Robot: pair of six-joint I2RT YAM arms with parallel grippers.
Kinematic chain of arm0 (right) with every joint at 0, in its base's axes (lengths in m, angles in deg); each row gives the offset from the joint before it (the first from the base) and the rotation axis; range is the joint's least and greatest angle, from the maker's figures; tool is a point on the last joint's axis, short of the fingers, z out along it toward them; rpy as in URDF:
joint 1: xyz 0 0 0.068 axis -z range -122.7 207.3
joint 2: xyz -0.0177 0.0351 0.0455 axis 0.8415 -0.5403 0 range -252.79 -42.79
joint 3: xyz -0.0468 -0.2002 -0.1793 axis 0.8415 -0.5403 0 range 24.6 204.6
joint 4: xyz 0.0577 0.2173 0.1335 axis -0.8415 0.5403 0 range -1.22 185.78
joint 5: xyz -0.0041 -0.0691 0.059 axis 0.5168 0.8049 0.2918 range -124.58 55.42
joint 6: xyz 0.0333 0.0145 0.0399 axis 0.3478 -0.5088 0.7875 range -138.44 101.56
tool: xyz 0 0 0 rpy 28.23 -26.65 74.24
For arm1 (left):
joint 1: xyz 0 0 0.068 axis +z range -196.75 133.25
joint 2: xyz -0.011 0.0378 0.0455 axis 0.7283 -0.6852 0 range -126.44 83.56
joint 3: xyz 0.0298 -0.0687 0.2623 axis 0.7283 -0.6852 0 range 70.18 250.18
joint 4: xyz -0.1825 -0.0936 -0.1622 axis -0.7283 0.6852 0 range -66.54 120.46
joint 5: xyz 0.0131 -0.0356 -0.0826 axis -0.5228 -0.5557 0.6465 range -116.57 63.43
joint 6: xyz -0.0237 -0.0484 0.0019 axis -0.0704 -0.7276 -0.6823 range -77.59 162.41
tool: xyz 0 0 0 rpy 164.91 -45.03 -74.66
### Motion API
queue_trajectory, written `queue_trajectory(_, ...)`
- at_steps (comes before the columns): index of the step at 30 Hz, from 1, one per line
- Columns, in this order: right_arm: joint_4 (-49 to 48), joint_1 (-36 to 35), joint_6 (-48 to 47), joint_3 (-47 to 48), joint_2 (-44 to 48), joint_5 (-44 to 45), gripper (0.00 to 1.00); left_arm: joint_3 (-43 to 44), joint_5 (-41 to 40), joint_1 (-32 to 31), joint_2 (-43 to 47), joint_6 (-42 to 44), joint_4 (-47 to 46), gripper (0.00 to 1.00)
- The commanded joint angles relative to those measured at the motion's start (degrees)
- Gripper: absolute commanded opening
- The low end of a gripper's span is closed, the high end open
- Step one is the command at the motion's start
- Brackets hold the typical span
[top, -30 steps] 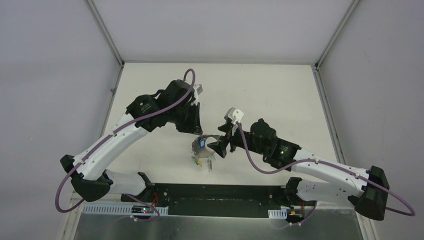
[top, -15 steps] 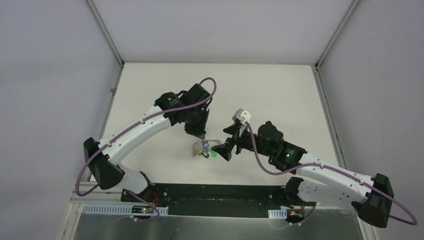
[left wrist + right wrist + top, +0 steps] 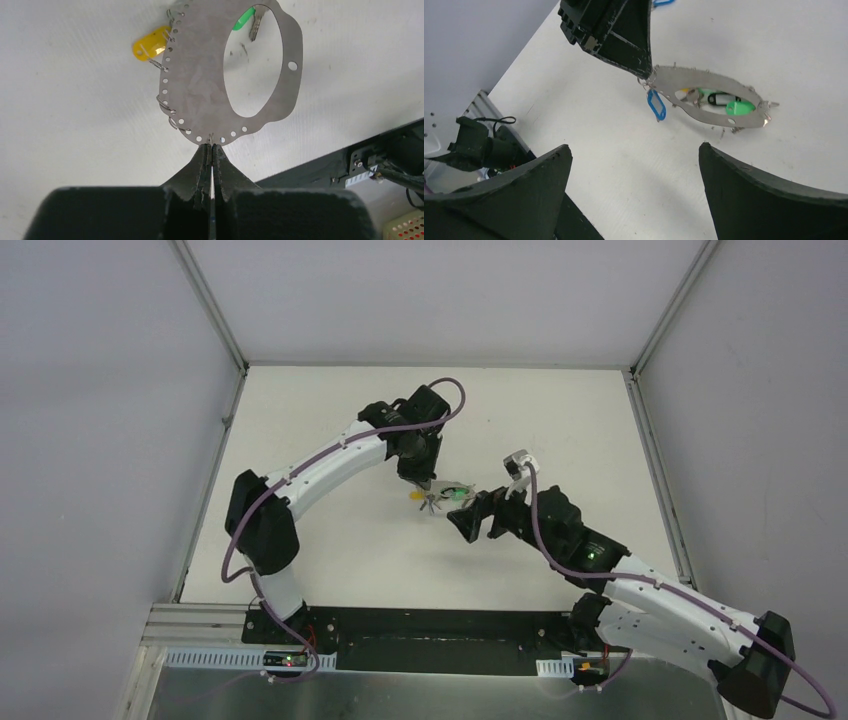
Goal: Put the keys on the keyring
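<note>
The keyring (image 3: 200, 75) is a flat grey metal loop with small holes along its rim. My left gripper (image 3: 211, 146) is shut on its near edge and holds it well above the white table. A yellow key tag (image 3: 151, 47) and a green one (image 3: 243, 19) with a silver key (image 3: 256, 29) show at its far side. In the right wrist view a blue tag (image 3: 656, 105) hangs from the keyring (image 3: 709, 116) near the left gripper (image 3: 644, 67), and a green tag (image 3: 740, 107) lies under the loop. My right gripper (image 3: 634, 150) is open and empty, a short way in front of the ring (image 3: 452, 491).
A black base rail (image 3: 440, 625) runs along the near table edge, with cabling and black hardware (image 3: 385, 160) there. Metal frame posts (image 3: 655, 330) and grey walls bound the white table (image 3: 560, 420) at the back and sides.
My left arm has carried the keyring away from the bases, down and to the right. My right gripper followed, opened wider and now stands apart from the ring.
</note>
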Motion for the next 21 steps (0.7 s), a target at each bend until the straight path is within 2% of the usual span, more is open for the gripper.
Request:
queue_trajectory(1, 5.08, 2.15, 6.78, -0.55, 3.03, 6.18, 1.00, 4.91, 2.72, 0.99, -4.95, 2.38, -3.41, 0.00)
queue_trajectory(6, 10.09, 5.47, 9.79, -0.57, 3.47, 3.52, 1.00, 2.53, 5.57, 0.95, -7.42, 2.70, -3.51, 0.00)
queue_trajectory(12, 13.63, 11.03, 13.47, 0.80, 0.67, -4.87, 1.00, -11.06, 9.67, -0.20, -2.54, -0.19, -8.30, 0.00)
queue_trajectory(21, 19.11, 18.01, 16.55, 5.73, -10.64, -15.35, 1.00, -29.08, 4.77, -10.22, 7.13, -12.14, -12.19, 0.00)
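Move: The metal keyring is already pinched in the left gripper, its middle about 5 cm right, 2 cm back and 4 cm below that hand, with a blue tag some 3 cm under the fingertips. Bare table to lower it over lies about 12 cm back, 2 cm left and 15 cm down. From the open right gripper, the keyring's middle is roughly 5 cm ahead, 2 cm left and 9 cm down; the loose blue key is about 20 cm ahead, 20 cm left and 20 cm down. Keep the left gripper shut on the keyring's end, ease it barely 2 cm forward and right, then sweep it back towards the base about 12 cm and somewhat left while sinking 11 cm, fingertips tilting some 15 degrees towards the base. Meanwhile lower the wide-open right gripper 8 cm and draw it 5 cm right, tipping its fingers down and turning them clockwise, clear of the keyring. ##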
